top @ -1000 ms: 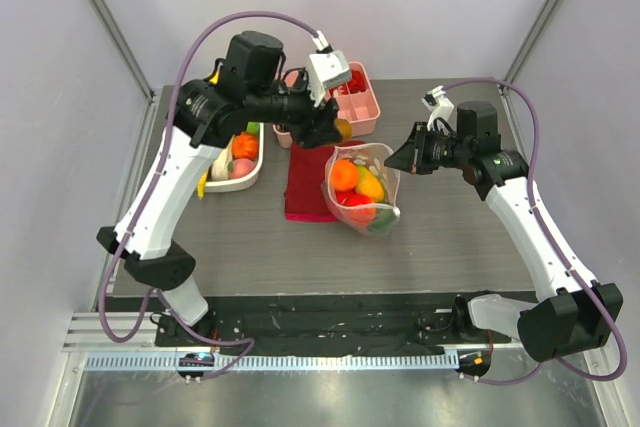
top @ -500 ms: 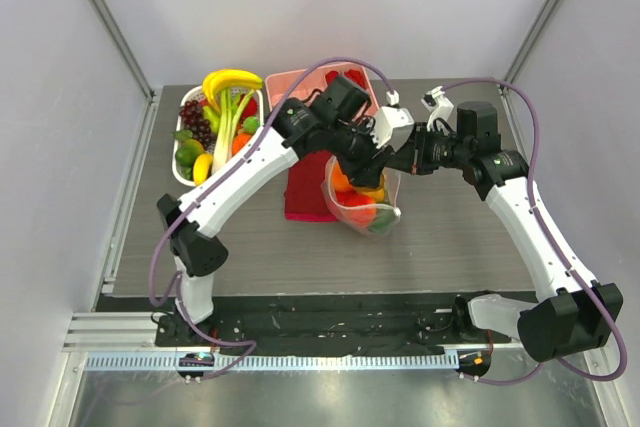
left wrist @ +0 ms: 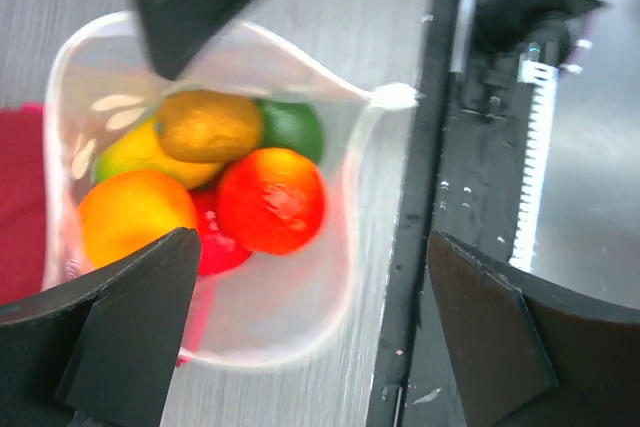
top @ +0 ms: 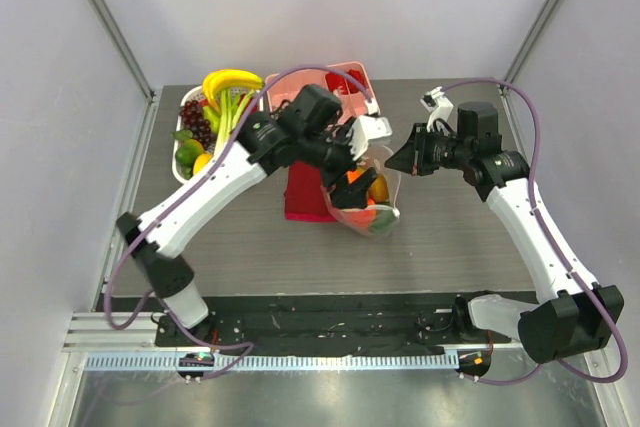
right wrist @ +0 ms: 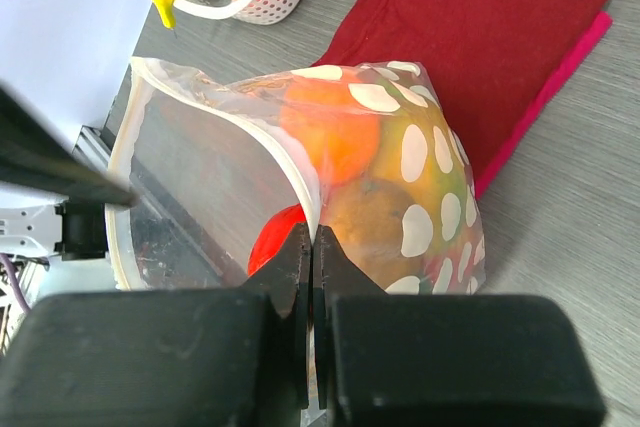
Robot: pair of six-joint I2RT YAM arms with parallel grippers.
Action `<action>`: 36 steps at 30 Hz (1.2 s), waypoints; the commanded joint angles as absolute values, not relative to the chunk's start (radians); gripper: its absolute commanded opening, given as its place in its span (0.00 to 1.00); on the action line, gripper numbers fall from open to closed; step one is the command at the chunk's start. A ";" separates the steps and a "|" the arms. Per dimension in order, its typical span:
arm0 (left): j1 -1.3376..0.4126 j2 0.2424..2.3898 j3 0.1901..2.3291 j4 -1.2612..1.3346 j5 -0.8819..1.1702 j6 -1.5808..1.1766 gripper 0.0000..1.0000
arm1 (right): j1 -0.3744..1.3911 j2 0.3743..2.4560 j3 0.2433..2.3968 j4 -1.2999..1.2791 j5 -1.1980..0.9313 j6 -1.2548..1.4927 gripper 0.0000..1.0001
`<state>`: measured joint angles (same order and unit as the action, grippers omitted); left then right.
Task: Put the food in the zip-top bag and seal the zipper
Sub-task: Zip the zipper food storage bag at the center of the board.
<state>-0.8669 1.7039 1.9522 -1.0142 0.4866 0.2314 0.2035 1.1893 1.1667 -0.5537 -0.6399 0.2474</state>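
The zip-top bag (top: 372,209) stands open on the table, beside the red cloth. The food (top: 377,189) lies inside it: in the left wrist view an orange fruit (left wrist: 135,212), a red one (left wrist: 270,199), a brown one (left wrist: 210,125), a green one (left wrist: 292,127) and a yellow one. My left gripper (top: 352,175) hangs open and empty over the bag's mouth (left wrist: 310,347). My right gripper (top: 393,160) is shut on the bag's rim, on the unsealed zipper strip (right wrist: 290,162), and holds that side up (right wrist: 311,247).
A dark red cloth (top: 305,192) lies left of the bag and partly under it. A white basket (top: 188,169) with a banana, grapes and other fruit stands at the back left. A pink divided tray (top: 335,87) stands behind the bag. The table's front edge lies some way in front of the bag (left wrist: 420,197).
My left arm swung from the pink tray side to over the bag, then drew back slightly to the left. My right gripper kept its hold on the rim.
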 commanded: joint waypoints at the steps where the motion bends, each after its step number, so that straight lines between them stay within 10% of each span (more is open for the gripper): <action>1: -0.873 1.570 1.824 -0.868 0.629 0.337 0.96 | 0.221 1.190 1.204 -0.496 -0.669 0.229 0.01; 17: -1.012 1.634 1.715 -0.808 0.447 0.561 0.69 | 0.284 1.239 1.261 -0.479 -0.676 0.213 0.01; 28: -1.012 1.597 1.586 -0.695 0.368 0.508 0.42 | 0.296 1.218 1.227 -0.430 -0.696 0.189 0.01; 30: -1.011 1.591 1.571 -0.675 0.380 0.496 0.23 | 0.296 1.215 1.217 -0.410 -0.695 0.189 0.01; 33: -0.990 1.594 1.585 -0.654 0.406 0.431 0.00 | 0.296 1.212 1.207 -0.400 -0.674 0.169 0.22; 36: -0.942 1.601 1.597 -0.614 0.480 0.318 0.00 | 0.291 1.180 1.175 -0.400 -0.637 0.123 0.51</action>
<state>-0.9962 1.6398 1.5692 -0.7208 0.3985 0.4419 0.2928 1.2404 1.2007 -0.4683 -0.6685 0.1894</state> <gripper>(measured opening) 0.021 0.426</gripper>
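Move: The near rim of the zip-top bag's open mouth lies about 3 cm back, 2 cm to the right and 9 cm below the left hand. Its white end tab sits some 6 cm right and 1 cm back of that spot. The orange in the bag is roughly 3 cm ahead, 1 cm right and 13 cm below the left hand. From the right hand, already pinching the rim's far right part, the near rim is about 9 cm back, 5 cm left and 3 cm lower. Backing off about 4 cm with a slight rise, the left hand then shifts a little right and sinks some 10 cm onto the bag's near rim, turning clockwise before easing partly back, while its wide-open fingers shut on the rim. The right hand, still pinching its part, carries it about 3 cm left, then opens roughly halfway to let go. ##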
